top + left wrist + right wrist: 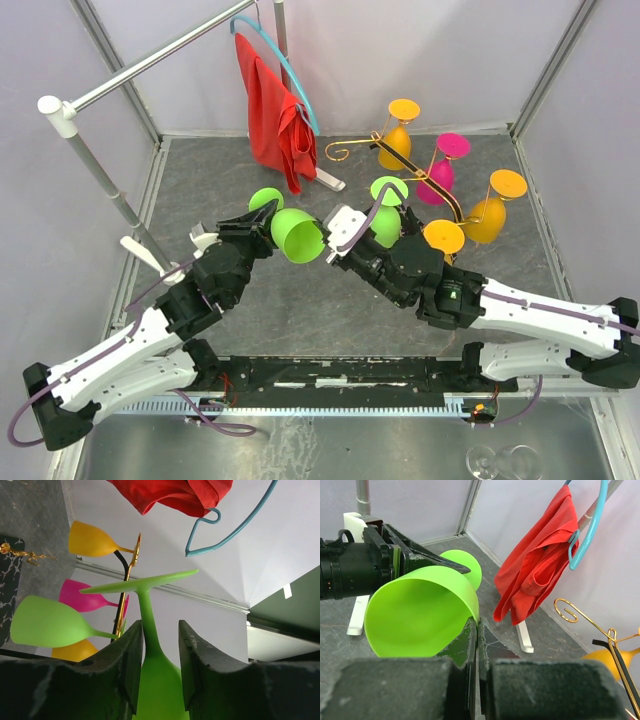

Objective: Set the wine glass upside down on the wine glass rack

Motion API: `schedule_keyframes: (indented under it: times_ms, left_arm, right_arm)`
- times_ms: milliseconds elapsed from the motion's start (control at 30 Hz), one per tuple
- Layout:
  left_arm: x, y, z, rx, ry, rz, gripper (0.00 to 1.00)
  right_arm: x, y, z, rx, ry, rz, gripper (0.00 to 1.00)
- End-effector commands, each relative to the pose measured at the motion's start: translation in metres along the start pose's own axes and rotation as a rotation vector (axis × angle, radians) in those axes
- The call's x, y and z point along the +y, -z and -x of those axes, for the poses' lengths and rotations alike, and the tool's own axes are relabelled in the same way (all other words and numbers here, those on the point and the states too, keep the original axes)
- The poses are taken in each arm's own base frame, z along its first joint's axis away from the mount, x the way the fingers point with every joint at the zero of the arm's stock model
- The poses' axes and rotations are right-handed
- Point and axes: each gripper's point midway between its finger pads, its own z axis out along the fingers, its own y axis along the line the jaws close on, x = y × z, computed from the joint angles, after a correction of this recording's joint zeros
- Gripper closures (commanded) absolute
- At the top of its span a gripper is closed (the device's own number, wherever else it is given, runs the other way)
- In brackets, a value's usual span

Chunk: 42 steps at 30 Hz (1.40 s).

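A lime green wine glass (297, 235) lies nearly level above the table between my two arms, its foot (265, 199) towards the back left. My left gripper (258, 224) is still part open around it where the stem meets the bowl (155, 680); the left wrist view shows my fingers (125, 660) on either side of it. My right gripper (335, 233) is shut on the rim of the bowl (420, 610), pinching its wall. The gold wine glass rack (420, 178) stands at the back right, with several orange, pink and green glasses hanging upside down on it.
A blue hanger with red cloth (277, 115) hangs from a metal rail (150, 60) at the back left. The rail's white foot (330, 181) lies on the table beside the cloth. The rack's black marbled base (7, 580) shows in the left wrist view. Clear glasses (500, 462) lie below the table's near edge.
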Motion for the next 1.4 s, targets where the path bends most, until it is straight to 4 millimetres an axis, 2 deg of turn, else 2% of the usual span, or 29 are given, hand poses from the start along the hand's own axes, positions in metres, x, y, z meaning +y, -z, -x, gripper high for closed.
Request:
schedule_keyframes:
  times_ms: [0,67,500,600,667,767,933,1033,1100,1167,1267,1367]
  left_arm:
    - [-0.021,0.003,-0.01,0.033,0.018,-0.036,0.59]
    - [-0.02,0.002,-0.012,0.038,0.015,-0.035,0.62]
    - [-0.02,-0.001,-0.018,0.063,0.011,-0.077,0.96]
    - [-0.023,0.0,-0.017,0.062,-0.001,-0.103,0.97]
    - [-0.028,0.001,-0.015,0.053,-0.037,-0.138,0.97]
    - [-0.047,0.004,-0.008,0.005,-0.197,-0.215,0.97]
    - [-0.072,0.008,0.018,-0.153,-0.51,-0.253,0.97]
    - [-0.077,0.008,0.031,-0.243,-0.714,-0.253,0.97]
    - [-0.078,0.006,0.032,-0.267,-0.858,-0.27,0.97]
    - [-0.077,0.003,0.03,-0.27,-1.001,-0.286,0.97]
    - [-0.074,-0.004,0.014,-0.233,-1.213,-0.35,0.97]
    - [-0.054,-0.018,-0.01,-0.142,-1.481,-0.415,0.97]
  right_arm:
    - [-0.003,-0.004,0.02,-0.039,0.008,-0.038,0.99]
    - [-0.001,-0.005,0.021,-0.035,0.021,-0.041,0.99]
    - [0.004,-0.001,0.019,-0.024,0.041,-0.036,0.99]
    - [0.001,0.002,0.015,-0.004,0.037,-0.049,0.98]
    - [-0.002,0.005,0.012,0.013,0.035,-0.062,0.92]
    - [-0.008,0.013,0.001,0.065,0.046,-0.076,0.78]
    - [-0.023,0.034,-0.018,0.162,0.062,-0.116,0.52]
    - [-0.034,0.048,-0.026,0.196,0.062,-0.149,0.37]
    - [-0.043,0.057,-0.028,0.209,0.056,-0.175,0.28]
    - [-0.051,0.065,-0.03,0.225,0.048,-0.2,0.23]
    - [-0.063,0.077,-0.03,0.251,0.038,-0.242,0.21]
    - [-0.074,0.087,-0.029,0.269,0.022,-0.279,0.2]
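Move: Already between the left hand's half-open fingers is the green wine glass's stem; the glass's middle sits about 3 cm right and 2 cm back of that hand, and some 6 cm left of, 2 cm ahead of and 3 cm below the right hand, which pinches the rim. The rack's empty curl is roughly 15 cm ahead and 13 cm right of the left hand, the hanging green glass about 8 cm ahead, 19 cm right and 7 cm lower. Closing on the stem while the right fingers still pinch the rim, the left hand takes over the glass. The right then opens wide, comes off the rim and backs about 9 cm to the right, dipping slightly. With its grip kept, the left rises some 5 cm and a little to the left, rolling about 60 degrees, left side up, and tipping its fingers upward. ##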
